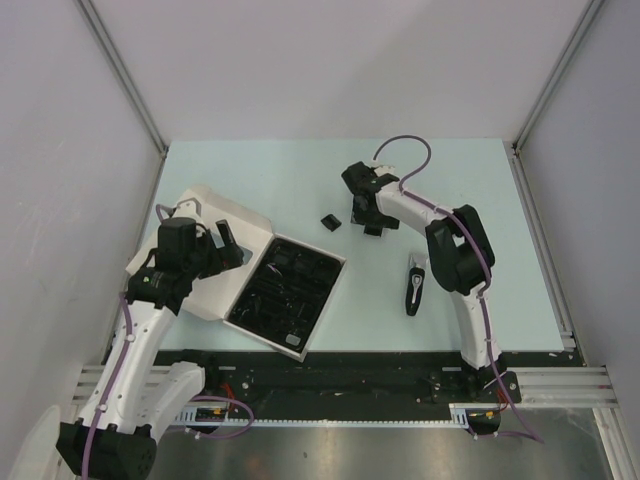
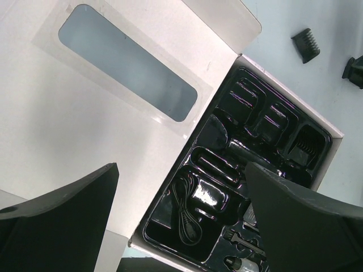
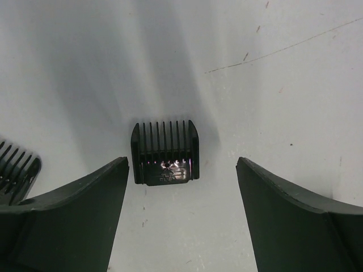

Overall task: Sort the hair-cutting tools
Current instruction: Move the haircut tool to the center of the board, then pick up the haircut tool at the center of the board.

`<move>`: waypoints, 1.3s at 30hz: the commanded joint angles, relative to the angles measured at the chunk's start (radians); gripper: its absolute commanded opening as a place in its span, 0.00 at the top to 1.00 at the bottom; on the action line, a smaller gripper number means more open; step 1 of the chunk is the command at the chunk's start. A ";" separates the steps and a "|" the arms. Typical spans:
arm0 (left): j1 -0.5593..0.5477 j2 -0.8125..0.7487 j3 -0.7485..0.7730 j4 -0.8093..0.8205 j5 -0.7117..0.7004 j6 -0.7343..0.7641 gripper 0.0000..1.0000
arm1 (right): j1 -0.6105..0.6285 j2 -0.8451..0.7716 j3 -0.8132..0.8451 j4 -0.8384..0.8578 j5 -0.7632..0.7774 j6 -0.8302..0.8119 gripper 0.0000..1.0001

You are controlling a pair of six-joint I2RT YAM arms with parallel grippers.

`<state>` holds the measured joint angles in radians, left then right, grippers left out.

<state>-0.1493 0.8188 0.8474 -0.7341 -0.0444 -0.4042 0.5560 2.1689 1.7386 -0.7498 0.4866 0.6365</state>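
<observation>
My right gripper hangs open over the table, and a black comb guard lies flat between and just ahead of its fingers, untouched. A second comb guard shows at that view's left edge and lies loose left of the right gripper as the comb guard. The black-and-silver clipper lies on the table beside the right arm. My left gripper is open and empty above the box's white lid, beside the black tray, which holds the coiled cable and a comb guard.
The flat white box lies open at the left, its windowed lid folded out under the left gripper. Grey walls close in the pale table on three sides.
</observation>
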 commanded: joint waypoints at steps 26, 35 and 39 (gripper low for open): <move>-0.003 -0.010 0.001 0.039 0.021 0.033 0.00 | -0.021 -0.058 -0.040 0.040 -0.151 0.043 0.67; -0.003 -0.036 0.016 0.038 -0.020 0.047 0.00 | 0.218 -0.210 -0.047 -0.025 -0.073 0.261 0.66; -0.003 -0.073 0.031 0.036 -0.090 0.062 0.00 | 0.337 -0.207 -0.010 -0.065 -0.065 0.414 0.65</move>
<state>-0.1493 0.7948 0.8467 -0.7189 -0.0620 -0.3786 0.7952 1.9881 1.6909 -0.7498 0.3805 0.8650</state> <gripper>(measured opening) 0.996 0.550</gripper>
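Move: The comb to be picked is almost under the right fingers, about 3 cm below and 1 cm left. A second comb lies roughly 10 cm left of it and 2 cm farther out. The box's middle is some 21 cm left and 15 cm back from the hand, the clipper about 9 cm right and 13 cm back. From the left hand, the comb to be picked is about 19 cm ahead, 35 cm right and 17 cm below. The right hand dips 2.5 cm, pinches the comb, then lifts and swings it about 12 cm left, back towards the box. ##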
